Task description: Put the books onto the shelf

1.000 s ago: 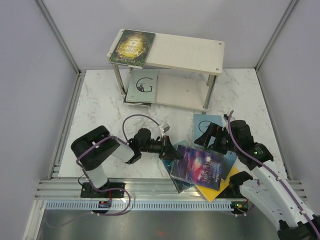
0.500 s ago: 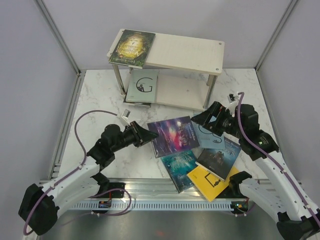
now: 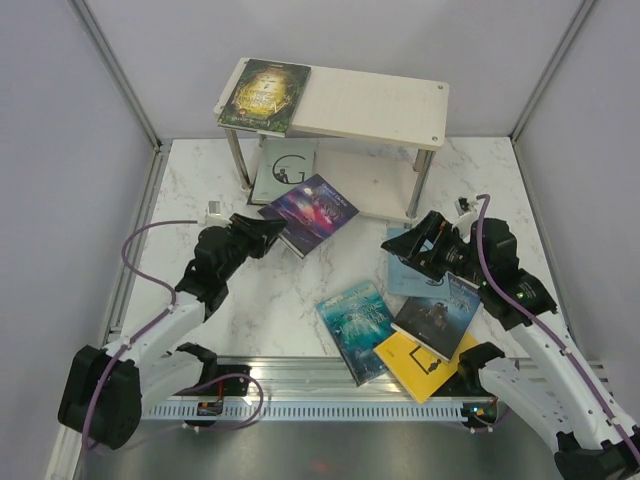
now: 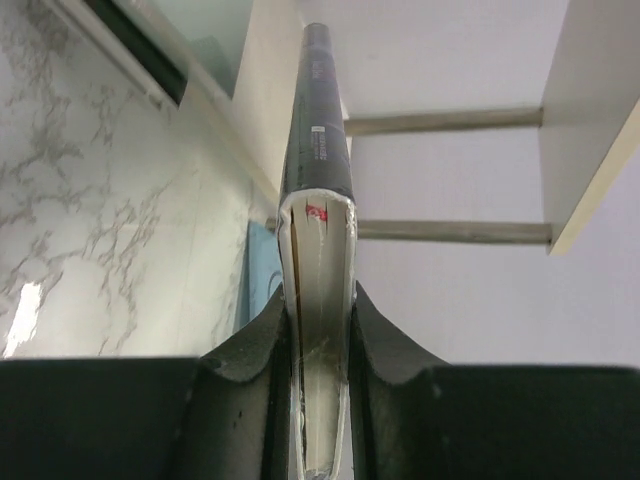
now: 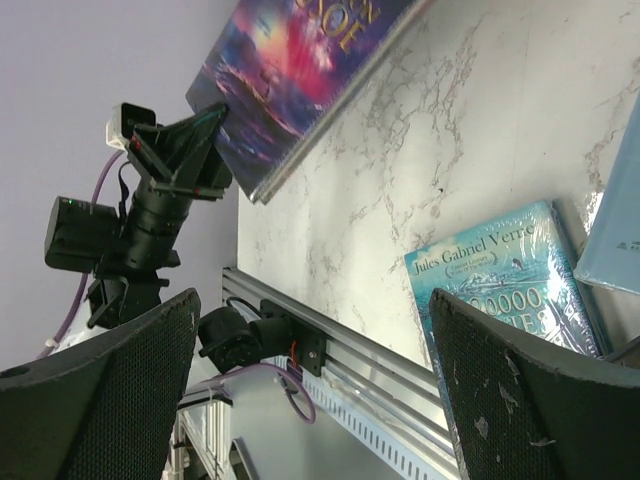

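Note:
My left gripper is shut on the corner of the purple-blue galaxy book, held off the table just in front of the shelf's lower board. In the left wrist view the book's page edge sits pinched between the fingers, with the shelf posts beyond. A green-gold book lies on the shelf's top board, and a pale book on the lower one. My right gripper hovers open and holds nothing, above the pale blue book. Teal, dark blue-grey and yellow books lie near the front right.
The right wrist view shows the left arm holding the galaxy book, and the teal book near the metal front rail. Grey walls enclose the marble table on three sides.
The left arm lifted the galaxy book off the front pile and swung it back-left toward the shelf's lower tier. The right gripper moved slightly away from the pile, staying open.

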Robot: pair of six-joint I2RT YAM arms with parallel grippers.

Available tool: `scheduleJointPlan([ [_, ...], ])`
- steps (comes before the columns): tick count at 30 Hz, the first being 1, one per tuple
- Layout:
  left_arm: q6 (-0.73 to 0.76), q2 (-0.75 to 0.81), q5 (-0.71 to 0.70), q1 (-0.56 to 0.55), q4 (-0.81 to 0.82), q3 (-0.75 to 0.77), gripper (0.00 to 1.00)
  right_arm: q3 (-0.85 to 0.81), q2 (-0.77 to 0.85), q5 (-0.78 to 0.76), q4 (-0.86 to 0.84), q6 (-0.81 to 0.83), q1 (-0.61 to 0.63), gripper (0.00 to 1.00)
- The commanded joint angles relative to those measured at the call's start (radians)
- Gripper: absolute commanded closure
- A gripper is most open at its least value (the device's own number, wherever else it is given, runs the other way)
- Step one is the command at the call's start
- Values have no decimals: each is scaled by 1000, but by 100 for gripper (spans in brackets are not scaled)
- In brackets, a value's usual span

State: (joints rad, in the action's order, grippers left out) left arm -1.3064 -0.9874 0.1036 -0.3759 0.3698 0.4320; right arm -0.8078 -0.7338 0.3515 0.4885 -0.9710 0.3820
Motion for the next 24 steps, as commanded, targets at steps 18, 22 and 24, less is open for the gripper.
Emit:
scheduleJointPlan([
  [18, -320, -330, -585, 49, 504, 206, 98, 24, -98, 79, -76, 38, -2, 2],
  [22, -335, -411, -622, 45, 521, 261, 98, 18, -121, 90, -79, 54, -2, 2],
  [24, -338, -434, -622, 45, 532, 284, 98, 15, -133, 93, -80, 57, -2, 2],
])
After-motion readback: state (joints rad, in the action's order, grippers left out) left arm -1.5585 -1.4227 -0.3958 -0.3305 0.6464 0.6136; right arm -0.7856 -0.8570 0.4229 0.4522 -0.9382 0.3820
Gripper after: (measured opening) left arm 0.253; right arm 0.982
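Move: The left gripper holds the purple book by its near-left edge. The mint book it is being taken to, on the lower shelf, lies about 20 cm ahead, 1 cm to the right and 8 cm below. The shelf's front-left post stands some 17 cm ahead and 8 cm left, middle roughly level; the green-gold book on the top board is about 26 cm ahead, 1 cm right and 12 cm higher. From the right hand, the mint book is roughly 25 cm ahead, 33 cm left and 13 cm lower. Swing the left gripper forward and left towards the lower shelf, about 12 cm out, arching up over the first half and sinking back to the starting height. Turn it some 30 degrees counter-clockwise to square the purple book over the mint book, with its left side dipping slightly; keep the fingers shut. Let the open right hand sink a little, touching nothing. ##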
